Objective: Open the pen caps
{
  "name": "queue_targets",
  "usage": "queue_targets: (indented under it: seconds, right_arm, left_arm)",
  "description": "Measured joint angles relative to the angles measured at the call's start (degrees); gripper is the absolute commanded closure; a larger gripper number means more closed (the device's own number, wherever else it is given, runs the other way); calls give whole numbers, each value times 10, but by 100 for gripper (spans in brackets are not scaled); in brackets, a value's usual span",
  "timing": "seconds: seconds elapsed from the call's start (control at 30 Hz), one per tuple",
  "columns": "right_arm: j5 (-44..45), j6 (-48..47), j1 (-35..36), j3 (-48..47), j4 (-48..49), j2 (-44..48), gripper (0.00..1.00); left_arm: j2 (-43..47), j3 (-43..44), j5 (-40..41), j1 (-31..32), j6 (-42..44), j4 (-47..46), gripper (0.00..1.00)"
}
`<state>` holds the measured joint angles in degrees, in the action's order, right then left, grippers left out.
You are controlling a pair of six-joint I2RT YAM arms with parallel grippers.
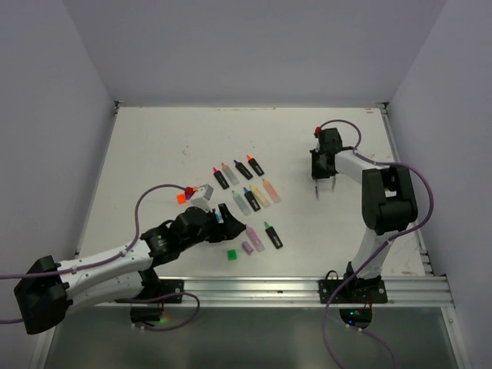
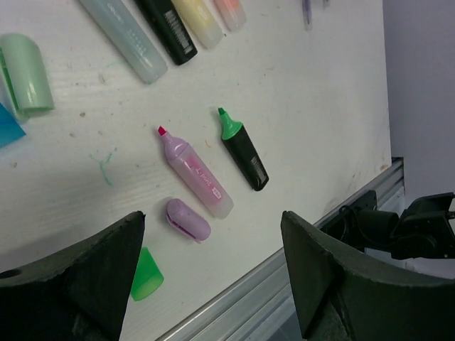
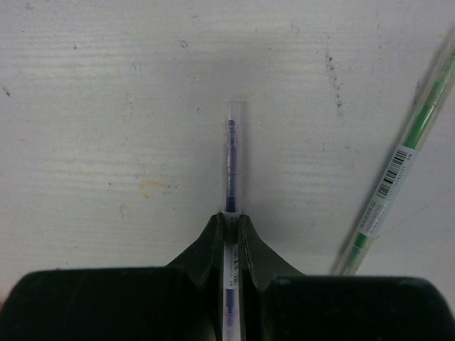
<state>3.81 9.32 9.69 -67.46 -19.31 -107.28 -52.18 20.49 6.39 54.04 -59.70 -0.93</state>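
Observation:
In the left wrist view a purple pen cap (image 2: 188, 219) and a green pen cap (image 2: 146, 274) lie loose on the table. They sit beside an uncapped pastel purple highlighter (image 2: 195, 172) and a black highlighter with a bare green tip (image 2: 243, 150). A mint cap (image 2: 25, 71) lies at the upper left. My left gripper (image 2: 213, 238) hangs open above the purple cap, holding nothing. My right gripper (image 3: 231, 222) is shut on a thin clear pen with blue ink (image 3: 232, 156), whose end sticks out past the fingertips. From above, an orange cap (image 1: 182, 197) lies left of the highlighter rows.
Several more highlighters (image 1: 246, 184) lie in rows mid-table. A second thin pen with green ink (image 3: 394, 170) lies slanted to the right of my right gripper (image 1: 324, 184). The metal rail (image 1: 307, 288) runs along the table's near edge, close under my left gripper (image 1: 229, 223).

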Motion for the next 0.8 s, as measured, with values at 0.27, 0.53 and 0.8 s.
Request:
queue_targets:
  seconds: [0.27,0.53,0.8]
  right_arm:
    - [-65,54,16,82,18,97,100]
    - [-230,157,35,176,123,320,100]
    - [-321,255,64,239,228,391,100]
  left_arm:
    - [-28,132,38,0,87,40,23]
    - [-89,183,-97,-58,153,-84,28]
    - [-240,152,-300,-138,124,-296,23]
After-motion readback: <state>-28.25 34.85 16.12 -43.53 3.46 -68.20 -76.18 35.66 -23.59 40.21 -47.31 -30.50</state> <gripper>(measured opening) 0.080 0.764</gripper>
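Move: The right gripper already pinches the blue pen near its middle on the table; the left gripper, empty and open, is about 23 cm back from it, 25 cm left and 8 cm higher. A green pen lies 6 cm right of the right hand and 3 cm farther out. From the left hand, the pink marker lies 5 cm right and 1 cm ahead, the green-tipped marker 11 cm right and 2 cm ahead, both about 8 cm below. Keep the right grip shut and lift the blue pen about 18 cm clear of the table, carrying it left and back towards the left gripper while rolling the wrist some 50 degrees so the fingers swing from down to leftward. Meanwhile raise the open left gripper over the markers, levelling it and turning it clockwise, then forward and right towards the pen, dipping about 3 cm at the end without touching it. ##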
